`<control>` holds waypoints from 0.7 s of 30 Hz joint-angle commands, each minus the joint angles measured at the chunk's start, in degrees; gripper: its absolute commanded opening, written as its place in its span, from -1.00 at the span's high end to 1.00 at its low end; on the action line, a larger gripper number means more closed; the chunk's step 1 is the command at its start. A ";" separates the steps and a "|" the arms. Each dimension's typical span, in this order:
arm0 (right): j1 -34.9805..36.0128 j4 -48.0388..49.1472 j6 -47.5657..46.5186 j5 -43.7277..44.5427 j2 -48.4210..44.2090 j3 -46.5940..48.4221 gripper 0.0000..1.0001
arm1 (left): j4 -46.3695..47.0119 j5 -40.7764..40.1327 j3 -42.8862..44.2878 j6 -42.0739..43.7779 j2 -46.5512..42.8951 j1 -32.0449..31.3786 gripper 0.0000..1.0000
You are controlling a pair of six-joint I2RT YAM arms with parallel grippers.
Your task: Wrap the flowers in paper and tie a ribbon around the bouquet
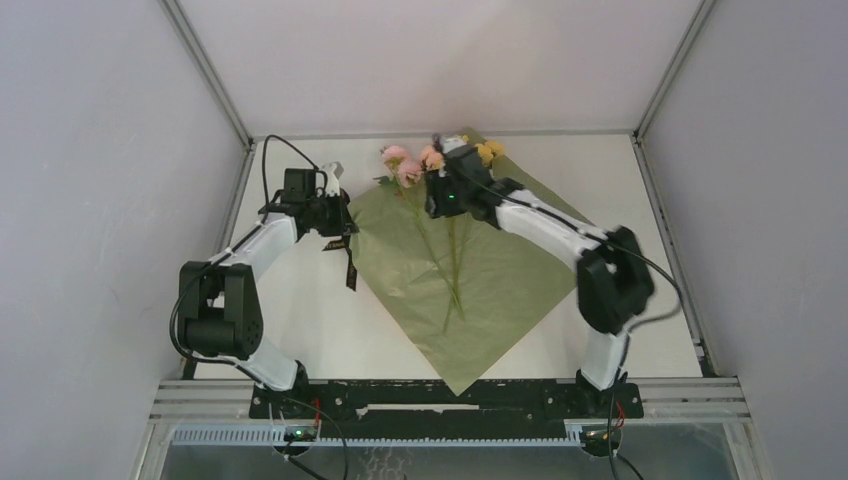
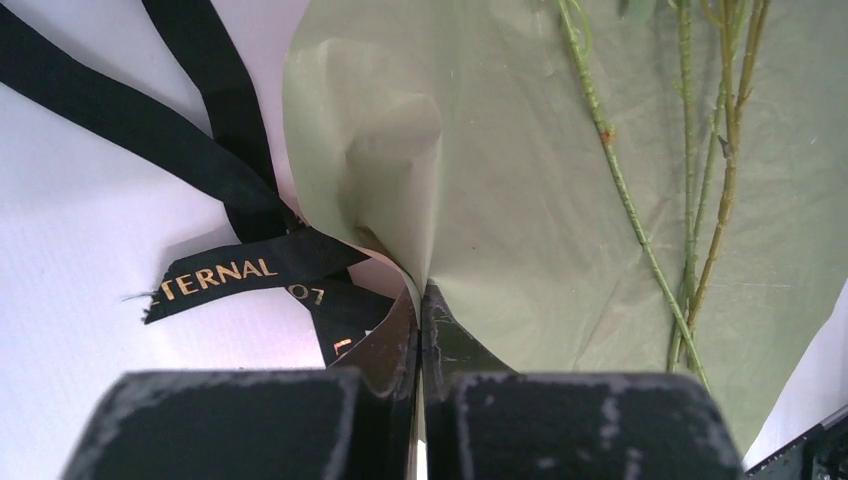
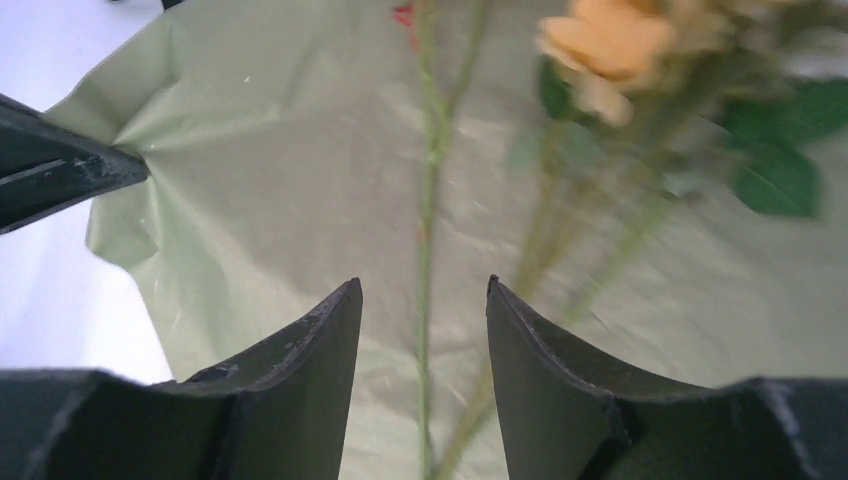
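Observation:
The paper (image 1: 500,285) lies olive green face up as a diamond on the table. On it lie the flowers (image 1: 407,166), pink and yellow blooms at the far end and thin stems (image 1: 453,285) running toward me. My left gripper (image 1: 343,217) is shut on the paper's left corner (image 2: 400,200), which is lifted and curled. The black ribbon (image 2: 215,275) with gold lettering lies on the table just left of that corner. My right gripper (image 3: 424,285) hangs open over the stems (image 3: 428,200) near the blooms, with nothing between its fingers. A yellow bloom (image 3: 605,40) shows ahead of it.
White walls and metal frame posts (image 1: 215,80) close in the table on three sides. The ribbon's tail (image 1: 349,268) trails toward me along the paper's left edge. The paper's near tip (image 1: 458,385) reaches the arms' base rail.

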 commanded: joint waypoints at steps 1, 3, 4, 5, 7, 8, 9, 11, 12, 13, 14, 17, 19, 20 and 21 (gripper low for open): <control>2.66 -4.14 -3.14 -4.88 15.18 15.24 -0.13 | -0.21 -0.18 0.26 1.74 -3.41 -0.46 0.99; 2.91 -6.40 -2.84 -4.40 21.57 22.35 -0.07 | -0.21 0.03 0.04 1.62 -3.47 -0.52 0.99; 2.94 -7.62 -2.86 -4.11 24.50 25.81 -0.04 | -0.21 0.15 0.02 1.45 -3.34 -0.54 0.99; 2.84 -8.93 -2.94 -3.79 27.23 28.98 -0.02 | -0.18 0.30 -0.02 1.33 -3.29 -0.59 0.99; 2.81 -11.67 -3.18 -3.19 32.07 34.79 0.00 | -0.24 0.58 -0.14 1.22 -3.20 -0.65 0.99; 2.93 -12.63 -3.12 -2.53 34.16 37.08 0.01 | -0.11 0.65 -0.27 1.21 -3.25 -0.71 0.99; 2.90 -13.13 -2.96 -1.65 35.74 38.59 0.02 | -0.11 0.72 -0.37 1.21 -3.24 -0.72 0.99; 2.89 -13.19 -2.63 0.76 38.22 39.71 0.09 | -0.15 0.77 -0.42 1.28 -3.15 -0.72 0.99; 2.82 -13.08 -2.30 1.68 38.99 39.81 0.14 | -0.10 0.77 -0.33 1.30 -3.11 -0.77 0.99; 2.75 -13.10 -1.91 2.47 39.65 39.75 0.19 | -0.09 0.80 -0.31 1.23 -3.12 -0.73 0.99; 2.73 -13.20 -1.45 3.07 40.29 39.74 0.24 | -0.10 0.79 -0.33 1.21 -3.07 -0.80 0.99; 2.66 -13.47 -0.91 3.42 41.64 39.67 0.36 | -0.09 0.76 -0.35 1.30 -3.06 -0.81 0.98; 2.69 -13.81 -0.78 2.89 41.89 39.75 0.63 | -0.02 0.63 -0.42 1.39 -3.09 -0.81 0.99; 2.66 -14.03 -0.68 2.49 41.55 39.72 0.75 | -0.06 0.65 -0.42 1.39 -3.07 -0.81 0.99; 2.65 -14.10 -0.52 2.10 40.96 39.55 0.87 | -0.09 0.61 -0.48 1.39 -3.02 -0.81 0.99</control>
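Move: The pink flowers' stems, at the place the right fingers will close on, lie about 7 cm ahead of the right hand, 8 cm to its left and 15 cm below. Their blossoms sit some 10 cm farther out and 4 cm farther left than that spot; the yellow flowers are about 19 cm ahead of the hand and 2 cm to its right. From the left hand, the stem spot is roughly 8 cm ahead, 14 cm right and 8 cm below. Down some 15 cm, and at first also left and forward by about 8 cm, the right hand drops onto the pink flowers' stems just below the blossoms, slowing and easing slightly back right near the end. Its fingers tip a little further down, and go from over half open to nearly shut, pinching the stems. The left hand stays put, still gripping the paper's edge. ##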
